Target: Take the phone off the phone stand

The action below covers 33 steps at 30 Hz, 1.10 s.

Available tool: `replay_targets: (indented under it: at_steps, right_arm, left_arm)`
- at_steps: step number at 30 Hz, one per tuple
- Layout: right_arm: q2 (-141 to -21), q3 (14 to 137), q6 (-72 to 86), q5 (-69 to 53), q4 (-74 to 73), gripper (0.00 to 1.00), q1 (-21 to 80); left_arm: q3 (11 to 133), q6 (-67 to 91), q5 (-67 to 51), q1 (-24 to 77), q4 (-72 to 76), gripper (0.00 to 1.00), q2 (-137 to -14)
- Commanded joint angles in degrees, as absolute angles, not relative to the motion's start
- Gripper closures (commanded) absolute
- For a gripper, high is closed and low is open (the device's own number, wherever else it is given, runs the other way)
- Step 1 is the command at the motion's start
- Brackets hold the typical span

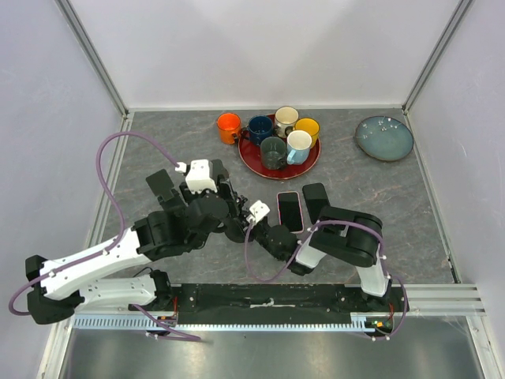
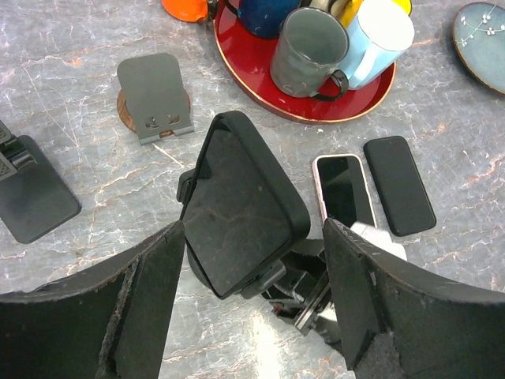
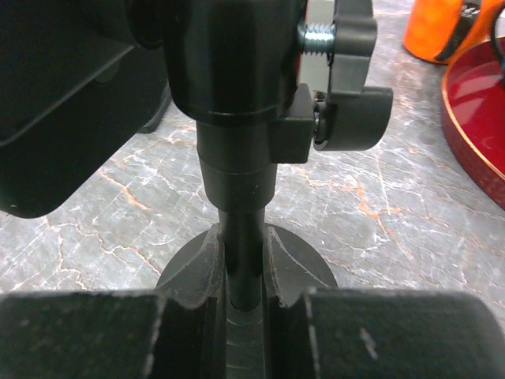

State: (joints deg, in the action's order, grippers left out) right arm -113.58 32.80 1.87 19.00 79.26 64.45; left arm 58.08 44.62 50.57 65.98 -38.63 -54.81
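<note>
A black phone (image 2: 237, 201) in a dark case leans tilted on a black phone stand. My left gripper (image 2: 254, 229) is open, with one finger (image 2: 146, 304) left of the phone and the other finger (image 2: 387, 304) right of it; neither touches it. My right gripper (image 3: 246, 272) is shut on the stand's upright pole (image 3: 241, 197), just above its round base (image 3: 304, 272). In the top view both grippers meet at mid-table, left gripper (image 1: 225, 207) and right gripper (image 1: 256, 225), and the phone is hidden under them.
A pink-edged phone (image 2: 343, 189) and a black phone (image 2: 398, 183) lie flat to the right. A grey stand (image 2: 155, 95) and a flat black stand (image 2: 31, 197) are to the left. A red tray (image 1: 312, 162) of mugs, an orange mug (image 1: 228, 126) and a blue plate (image 1: 384, 137) stand at the back.
</note>
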Motion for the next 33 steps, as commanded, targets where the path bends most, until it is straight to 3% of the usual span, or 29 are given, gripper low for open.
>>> replay_targets:
  at_steps: [1, 33]
  right_arm:
    - [-116.80, 32.17, 1.50, 34.36, 86.66, 1.00, 66.97]
    - [-118.48, 34.01, -0.97, 37.35, 84.46, 1.00, 68.91]
  left_arm:
    - [58.71, 45.08, 54.23, 65.74, -34.89, 0.22, -56.42]
    - [59.94, 51.15, 59.94, 65.74, -43.06, 0.51, -66.71]
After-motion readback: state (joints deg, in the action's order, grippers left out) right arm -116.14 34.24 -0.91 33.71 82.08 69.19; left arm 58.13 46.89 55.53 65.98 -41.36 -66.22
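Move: The phone still held in the round-based phone stand lies about 9 cm below the open left hand, some 3 cm ahead and 1 cm to its right. On the table, the pink-edged phone is about 16 cm right and 7 cm ahead of that hand, the grey stand about 18 cm ahead and 6 cm left. The right hand already grips the stand's pole; the held phone is about 9 cm above it and 4 cm to its left. The upright phone in the round-based stand is what the left hand lowers onto, sinking about 5 cm with a slight forward reach while its left side rolls up some 10 degrees. Its fingers narrow from about three-quarters to half open, coming down around the phone's upper part; a touch can't be made out. The right hand keeps its grip on the pole, finishing a clockwise turn of about 10 degrees before holding steady. ##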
